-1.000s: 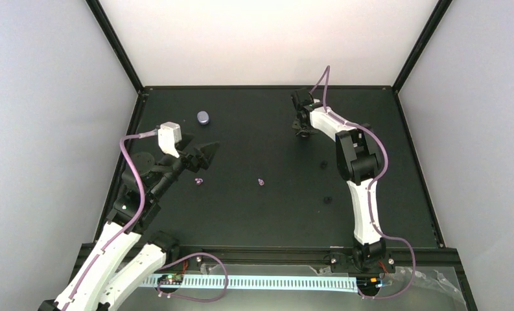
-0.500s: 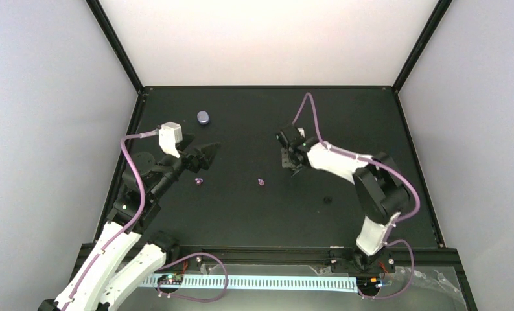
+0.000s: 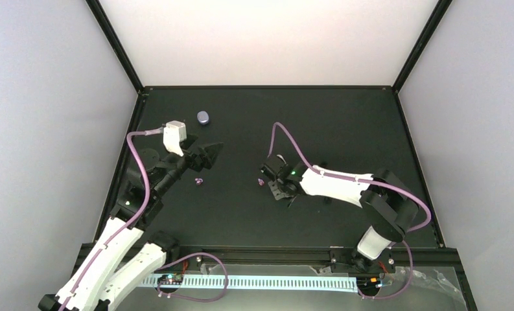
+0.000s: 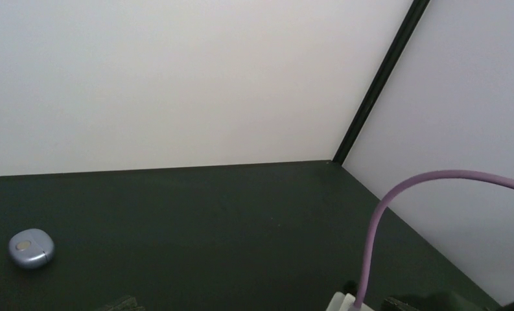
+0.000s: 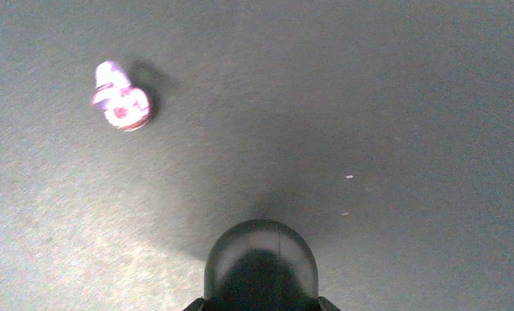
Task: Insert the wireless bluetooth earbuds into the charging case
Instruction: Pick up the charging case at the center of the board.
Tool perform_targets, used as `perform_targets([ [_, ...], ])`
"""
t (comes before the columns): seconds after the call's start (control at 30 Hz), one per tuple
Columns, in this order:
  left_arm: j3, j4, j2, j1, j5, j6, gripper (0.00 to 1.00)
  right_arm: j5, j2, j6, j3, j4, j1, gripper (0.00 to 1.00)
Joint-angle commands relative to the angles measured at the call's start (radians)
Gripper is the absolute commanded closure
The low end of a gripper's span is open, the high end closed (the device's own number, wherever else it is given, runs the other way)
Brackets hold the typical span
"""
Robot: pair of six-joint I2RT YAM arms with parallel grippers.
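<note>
The lavender charging case [image 3: 203,117] lies shut at the far left of the black table [image 3: 371,129], and shows again as the case [image 4: 30,248] low on the left in the left wrist view. One lilac earbud [image 3: 199,182] lies just in front of my left gripper [image 3: 206,155], whose jaws stand wide open and empty above the table. The other earbud [image 3: 261,182] lies mid-table, touching distance left of my right gripper [image 3: 277,187]. That earbud [image 5: 119,103] sits at the upper left in the right wrist view. A small black oval object [image 5: 260,259] fills my right gripper [image 5: 260,288].
My right arm [image 3: 335,183] stretches low across the table from the right, its purple cable [image 3: 286,139] arching above it. Black frame posts and pale walls close in the table on three sides.
My right arm has swung from the far back of the table toward the near middle, ending beside the right-hand earbud. My left arm has barely shifted. Case and earbuds lie unmoved.
</note>
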Motion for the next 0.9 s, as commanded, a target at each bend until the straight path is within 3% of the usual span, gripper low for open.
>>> perform_targets([
  [0.0,0.009,0.017,0.014,-0.004,0.019,0.015,0.01,-0.010,0.034,-0.025,-0.001,-0.010,0.044,0.61],
  [0.3,0.010,0.017,0.039,-0.004,0.026,0.019,0.01,-0.068,0.045,-0.026,-0.011,0.013,0.049,0.54],
  [0.6,0.012,0.020,0.053,-0.004,0.039,0.020,0.01,-0.106,0.010,-0.030,-0.021,-0.002,0.046,0.32],
  [0.87,0.011,0.020,0.061,-0.004,0.046,0.018,0.01,-0.155,0.040,-0.027,-0.038,0.017,0.022,0.35],
])
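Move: My right hand holds the black charging case some 2 cm off the board. The spot for it lies about 2 cm back, 1 cm left and 3 cm below. The nearer pink earbud is roughly 3 cm ahead and 9 cm left. One black earbud lies some 10 cm ahead and 14 cm right, the other 5 cm back and 15 cm right. From my raised left hand, that spot is about 3 cm back, 24 cm right and 33 cm down. I ease my right hand back about 3 cm and a little left, lowering it 2 cm to set the black charging case on the board beside the pink earbud. Then I open the half-shut fingers to about two-thirds and let go, staying low around the case while the hand turns slightly counter-clockwise. My empty left hand sinks some 2 cm, still wide open. ##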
